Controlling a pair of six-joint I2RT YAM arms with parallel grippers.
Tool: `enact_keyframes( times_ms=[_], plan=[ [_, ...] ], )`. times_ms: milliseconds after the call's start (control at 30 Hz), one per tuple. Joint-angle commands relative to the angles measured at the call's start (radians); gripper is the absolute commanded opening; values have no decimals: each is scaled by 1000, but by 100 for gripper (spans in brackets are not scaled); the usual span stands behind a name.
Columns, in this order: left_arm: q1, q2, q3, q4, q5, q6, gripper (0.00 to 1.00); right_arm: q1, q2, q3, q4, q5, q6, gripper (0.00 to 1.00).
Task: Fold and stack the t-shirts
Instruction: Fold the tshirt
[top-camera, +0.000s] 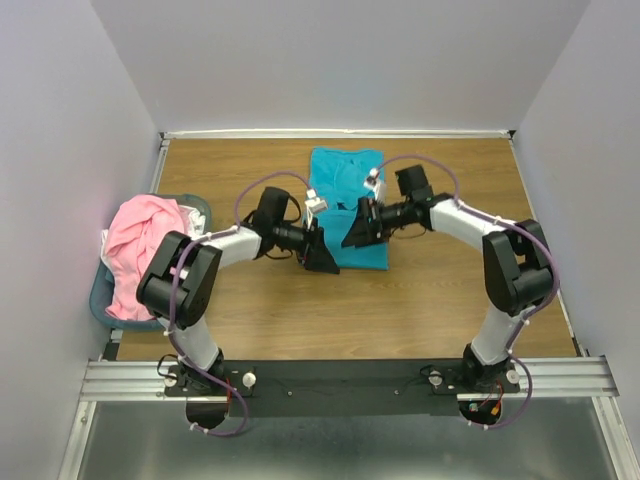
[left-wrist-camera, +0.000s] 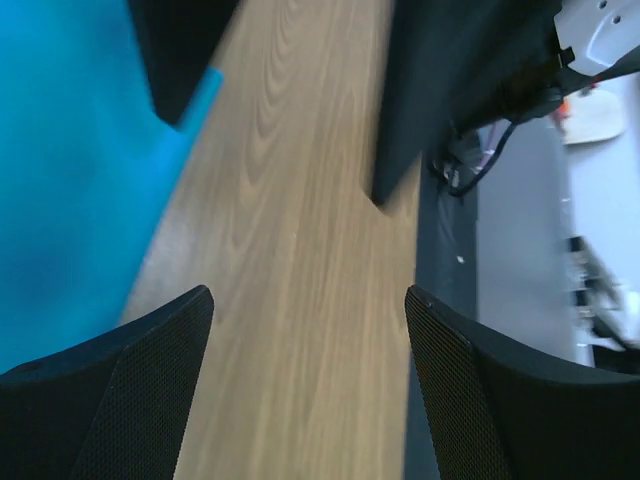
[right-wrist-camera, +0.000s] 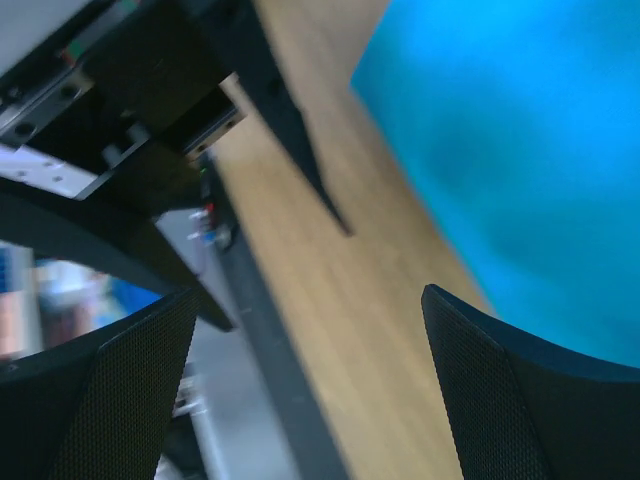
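Note:
A teal t-shirt lies as a long, narrow shape on the wooden table at centre back. Over its near end my left gripper and right gripper hang close together, each open and holding nothing. In the left wrist view the left gripper spans bare wood, with the teal t-shirt off to its left. In the right wrist view the right gripper is also over bare wood, with the teal t-shirt to its upper right. A pink t-shirt lies crumpled in the basket at the left.
The blue-grey basket sits at the table's left edge beside the left arm. White walls close off the table's left, back and right sides. A black mounting rail runs along the near edge.

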Motion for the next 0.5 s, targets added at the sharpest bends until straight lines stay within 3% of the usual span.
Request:
enact_keyframes(
  times_ms=[0, 233, 467],
  plan=[
    [-2, 64, -62, 296, 50, -279, 86, 40, 15, -119, 197, -87, 271, 100],
    [7, 210, -26, 327, -13, -320, 86, 38, 151, -146, 284, -110, 331, 100],
    [73, 306, -49, 316, -19, -304, 86, -3, 225, -202, 284, -115, 245, 100]
  ],
)
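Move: Both open hands face each other just above the t-shirt's near edge, on which they are about to close. That edge's middle lies some 5 cm to the left hand's right, about 1 cm back and 9 cm down; from the right hand it is about 3 cm left, 6 cm back and 10 cm below. Its left corner sits about 4 cm left of the left hand and 1 cm back, its right corner roughly 7 cm right of the right hand and 6 cm back. Both hands sink towards the t-shirt's near edge with fingers staying wide open, the left by about 6 cm while it slips back a little and then eases forward some 3 cm, the right by about 7 cm after a quick pull back towards the base of nearly 4 cm. As they go down each rolls about its finger line so its forward side dips, some 15 degrees on the left and 20 on the right, bringing the forward fingertips close in to the edge; whether they touch can't be told. ##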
